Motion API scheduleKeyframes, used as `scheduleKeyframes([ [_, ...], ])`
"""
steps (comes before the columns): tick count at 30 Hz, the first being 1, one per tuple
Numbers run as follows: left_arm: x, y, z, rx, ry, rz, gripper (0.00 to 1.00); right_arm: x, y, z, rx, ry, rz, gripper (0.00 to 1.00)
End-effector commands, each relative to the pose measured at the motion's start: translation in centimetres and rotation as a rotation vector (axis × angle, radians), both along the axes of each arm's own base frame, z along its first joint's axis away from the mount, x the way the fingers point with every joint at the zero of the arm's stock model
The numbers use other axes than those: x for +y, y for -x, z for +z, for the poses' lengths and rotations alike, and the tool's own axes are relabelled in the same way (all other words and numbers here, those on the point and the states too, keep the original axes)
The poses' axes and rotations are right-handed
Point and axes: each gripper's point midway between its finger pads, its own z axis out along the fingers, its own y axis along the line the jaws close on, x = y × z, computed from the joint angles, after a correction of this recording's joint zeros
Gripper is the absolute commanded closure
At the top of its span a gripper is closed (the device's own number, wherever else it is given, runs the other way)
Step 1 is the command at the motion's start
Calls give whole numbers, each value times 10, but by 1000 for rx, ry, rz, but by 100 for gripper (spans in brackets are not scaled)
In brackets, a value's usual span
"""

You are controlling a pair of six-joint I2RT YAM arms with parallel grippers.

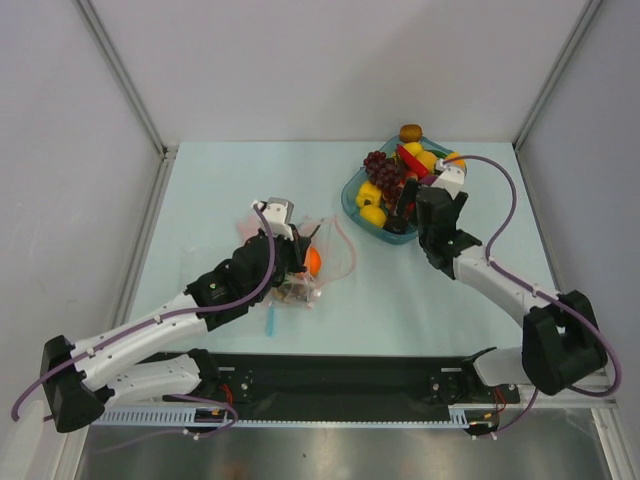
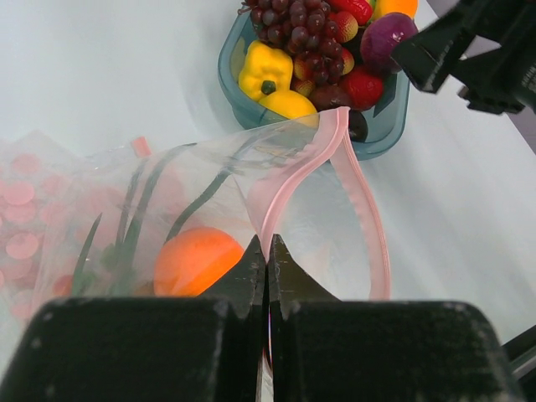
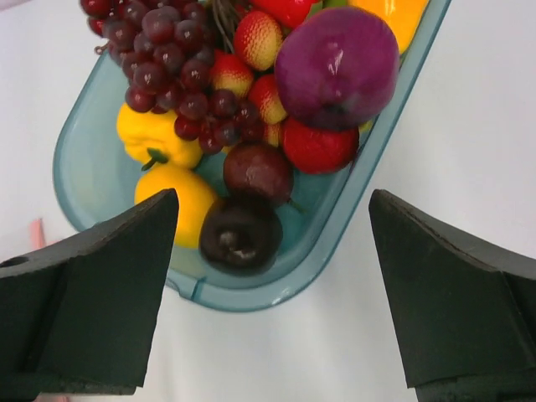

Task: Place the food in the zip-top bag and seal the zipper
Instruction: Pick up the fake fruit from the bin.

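The clear zip-top bag (image 1: pixel 328 262) lies left of centre, its mouth held open toward the tray. My left gripper (image 2: pixel 268 251) is shut on the pink zipper (image 2: pixel 368 218) at the near side of the mouth. An orange (image 2: pixel 197 260) and a green stalk (image 2: pixel 138 209) are inside the bag. The rest of the food is heaped in the teal tray (image 3: pixel 335 251): dark grapes (image 3: pixel 167 59), a yellow pepper (image 3: pixel 155 138), a lemon (image 3: pixel 188 197), a purple piece (image 3: pixel 335 67), a dark plum (image 3: pixel 241 234). My right gripper (image 3: pixel 274 201) is open and empty, above the tray's near end.
A brown piece (image 1: pixel 410 131) lies on the table just behind the tray (image 1: pixel 352 205). A short light-blue strip (image 1: pixel 271 320) lies near the front edge, below the bag. Grey walls stand on three sides of the table.
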Motion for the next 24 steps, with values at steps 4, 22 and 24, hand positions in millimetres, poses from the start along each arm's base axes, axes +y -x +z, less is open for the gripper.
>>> scheduleKeyframes([
  [4,-3,1,20,-43,65,-11,100,-19,-43,14,-6,114,-122,0],
  [22,-10,2,16,-30,63,-36,100,-51,-108,-39,93,264,-170,0],
  [24,-10,2,16,-32,63,-36,100,-53,-111,-46,100,269,-175,5],
])
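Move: The purple onion I am after sits near the bin's right rim, about 11 cm ahead of my open right hand, 5 cm to its right and 8 cm below. From the onion, the red pepper lies some 7 cm farther out and 4 cm left, the yellow mango 6 cm farther out and 4 cm right, and the red apple 4 cm nearer and 3 cm left. From my left hand the onion is about 24 cm ahead, 30 cm right and 13 cm lower. My wide-open right hand reaches forward over the bin about 10 cm, easing right as it goes, and sinks some 6 cm, mostly late, to bring the fingertips to either side of the onion. The wrist rolls its left side down about 15 degrees, turns a little clockwise and tips slightly downward. My shut left fingers stay put, still pinching the bag's rim. ##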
